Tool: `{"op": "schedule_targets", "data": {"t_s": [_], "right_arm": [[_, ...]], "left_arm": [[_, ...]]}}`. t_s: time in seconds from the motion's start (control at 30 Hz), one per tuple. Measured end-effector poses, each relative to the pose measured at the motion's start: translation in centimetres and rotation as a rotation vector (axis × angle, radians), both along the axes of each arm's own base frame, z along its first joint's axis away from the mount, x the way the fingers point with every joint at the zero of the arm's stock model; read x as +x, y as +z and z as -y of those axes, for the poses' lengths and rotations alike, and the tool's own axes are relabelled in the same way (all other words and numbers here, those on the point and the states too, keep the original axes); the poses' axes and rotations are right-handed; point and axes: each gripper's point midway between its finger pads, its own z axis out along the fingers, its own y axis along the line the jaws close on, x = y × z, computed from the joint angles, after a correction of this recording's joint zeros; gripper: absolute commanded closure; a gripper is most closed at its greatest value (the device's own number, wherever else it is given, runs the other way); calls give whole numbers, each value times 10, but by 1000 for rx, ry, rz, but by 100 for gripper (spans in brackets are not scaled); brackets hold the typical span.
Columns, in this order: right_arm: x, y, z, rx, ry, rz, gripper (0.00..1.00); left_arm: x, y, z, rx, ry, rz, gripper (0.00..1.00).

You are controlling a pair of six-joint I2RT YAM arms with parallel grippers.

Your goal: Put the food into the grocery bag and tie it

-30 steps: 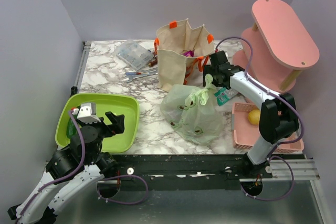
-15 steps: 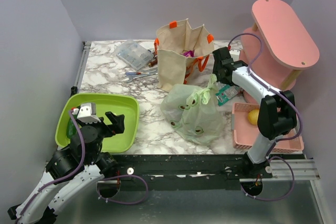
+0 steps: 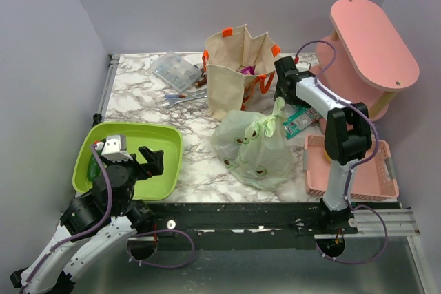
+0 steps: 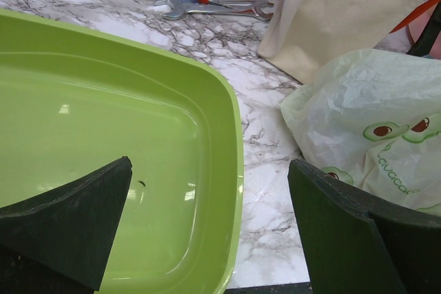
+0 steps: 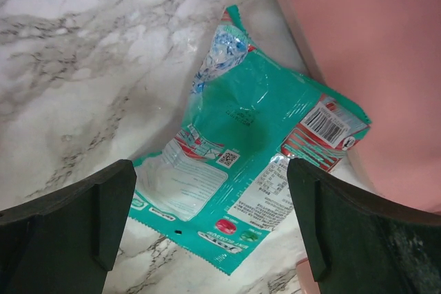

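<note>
The grocery bag [image 3: 251, 148], light green with avocado prints, lies bulging at mid table, its handles bunched at the top [image 3: 270, 120]. What it holds is hidden, and no food shows plainly. My right gripper [image 3: 281, 89] hangs open just behind the bag's top, beside the pink shelf. In the right wrist view this gripper [image 5: 210, 166] is empty above a teal snack packet [image 5: 255, 142] lying on the marble. My left gripper [image 3: 153, 160] is open over the green tray [image 3: 103, 139]. In the left wrist view the left gripper [image 4: 210, 166] is empty, with the bag [image 4: 372, 115] to its right.
A beige tote [image 3: 234, 74] with orange handles stands behind the bag, something purple in its mouth. A clear box [image 3: 176, 70] and wrenches [image 3: 185, 98] lie at the back left. A pink shelf [image 3: 372, 32] and a pink basket [image 3: 386, 180] fill the right side.
My right gripper sank slightly and drew back from the bag's handles towards the shelf. Its forearm swung left and now covers the lemon seen earlier in the pink basket. The left arm stayed still.
</note>
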Motion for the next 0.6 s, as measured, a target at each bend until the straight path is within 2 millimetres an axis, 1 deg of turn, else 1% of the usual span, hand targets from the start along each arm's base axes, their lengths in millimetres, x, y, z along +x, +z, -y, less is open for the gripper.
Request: {"op": "schedule_targets", "data": {"t_s": [0.13, 0.23, 0.43, 0.47, 0.6], "right_arm": [[-1, -17, 0, -11, 1, -38, 2], [-4, -24, 0, -16, 0, -54, 6], [-13, -45, 3, -22, -4, -88, 23], [-14, -48, 3, -24, -4, -91, 28], [-13, -54, 3, -26, 0, -95, 41]], "left_arm": [[0, 0, 0, 2, -1, -2, 2], [1, -1, 1, 7, -1, -7, 2], [1, -2, 1, 10, 0, -9, 2], [1, -1, 1, 9, 0, -9, 2], [1, -1, 1, 10, -1, -8, 2]]}}
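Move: The teal packet lies almost beneath my right hand, its middle about 1 cm ahead, 3 cm to the right and 6 cm down. The tied grocery bag sits roughly 13 cm to this hand's left and 13 cm back; the pink shelf rises about 18 cm to its right and 7 cm farther out, and the pink basket lies some 17 cm right and 18 cm back. From my left hand the packet is about 47 cm right, 26 cm forward and 20 cm down. I sink my right hand about 5 cm almost straight down onto the teal packet, easing back a centimetre or so on the way, with the fingertips tipping roughly 5 degrees more downward. Over the second half I draw the wide-open fingers in by about a third, bringing the pads against the packet's label area from both sides and beginning to squeeze it together. ##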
